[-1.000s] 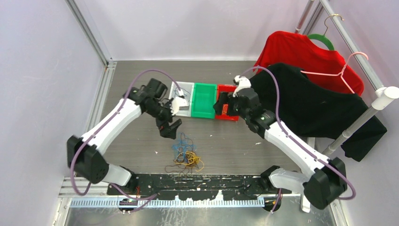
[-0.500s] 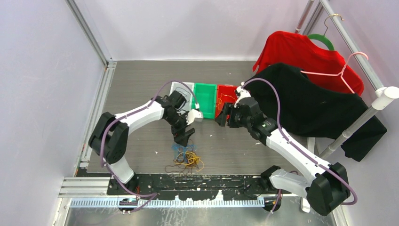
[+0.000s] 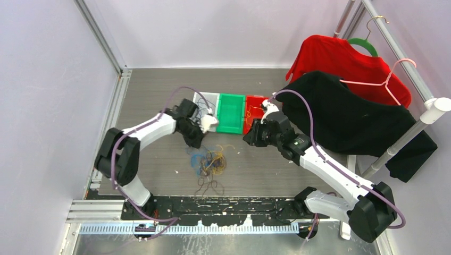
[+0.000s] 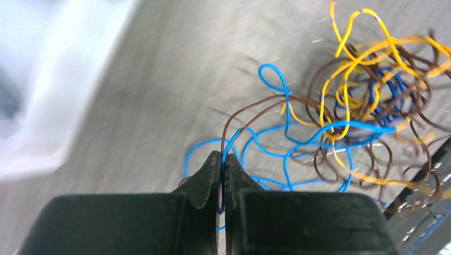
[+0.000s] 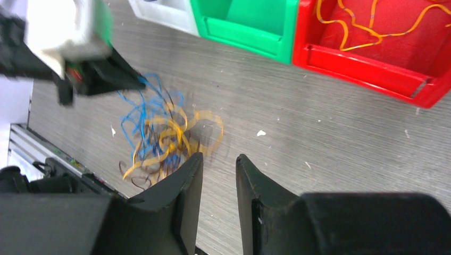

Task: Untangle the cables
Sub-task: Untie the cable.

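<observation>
The cables (image 3: 210, 162) are a loose tangle of thin blue, yellow and brown wires on the grey table, in front of the bins. In the left wrist view the tangle (image 4: 361, 106) spreads to the upper right of the fingers. My left gripper (image 4: 222, 159) is shut on a blue and a brown cable that run up out of its tips. From above, the left gripper (image 3: 194, 142) sits at the tangle's upper left edge. My right gripper (image 5: 219, 159) is partly open with nothing between its fingers, hovering to the right of the tangle (image 5: 159, 138). One yellow cable (image 5: 367, 26) lies in the red bin.
A white bin (image 3: 205, 100), a green bin (image 3: 230, 127) and a red bin (image 3: 255, 133) stand in a row behind the tangle. A black shirt (image 3: 351, 117) and a red shirt (image 3: 345, 58) hang on a rack at the right. The arms' black base rail (image 3: 213, 204) runs along the near edge.
My left gripper came down and shut on cables, dragging the tangle up toward the bins and stretching it out. My right gripper narrowed and dropped toward the table.
</observation>
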You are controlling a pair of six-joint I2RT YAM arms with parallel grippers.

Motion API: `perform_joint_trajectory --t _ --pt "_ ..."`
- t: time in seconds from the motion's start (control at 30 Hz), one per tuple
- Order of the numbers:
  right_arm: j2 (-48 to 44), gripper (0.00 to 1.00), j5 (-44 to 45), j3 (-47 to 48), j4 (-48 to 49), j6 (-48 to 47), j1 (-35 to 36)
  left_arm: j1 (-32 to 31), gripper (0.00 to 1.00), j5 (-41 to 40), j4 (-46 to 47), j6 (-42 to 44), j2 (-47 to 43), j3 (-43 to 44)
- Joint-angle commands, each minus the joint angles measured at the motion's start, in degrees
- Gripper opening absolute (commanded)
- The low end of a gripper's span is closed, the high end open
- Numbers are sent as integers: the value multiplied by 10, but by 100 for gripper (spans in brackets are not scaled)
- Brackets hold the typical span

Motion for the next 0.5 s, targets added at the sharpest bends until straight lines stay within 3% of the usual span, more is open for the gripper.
perform_joint_trajectory --t 0.0,0.23,0.47 --pt "-2 35 10 25 25 -13 34 93 1 -9 -46 38 -87 21" --pt "47 52 14 29 74 8 91 124 2 46 -111 85 -176 -7" --pt "147 67 13 78 143 31 121 123 3 94 -145 68 -186 4"
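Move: The left fingers, already shut on light-blue and brown strands, have the main tangle about 6 cm back and 5 cm to the right, some 3 cm lower; the white bin is centred roughly 14 cm ahead, 3 cm right. For the part-open right hand, the tangle lies about 14 cm left, 5 cm back and 14 cm below, with the green bin 14 cm ahead and 6 cm left, the red bin 14 cm ahead and 4 cm right. The left hand keeps its pinch on the light-blue and brown strands and draws them up about 8 cm and left some 6 cm, away from the tangle, first swinging forward about 3 cm towards the white bin and then coming back as much. Meanwhile the right hand sweeps about 7 cm left towards the tangle, sinking a little late on and easing slightly back, while its wrist turns some 10 degrees counter-clockwise and its fingers open from about a third to two thirds, still touching nothing. ##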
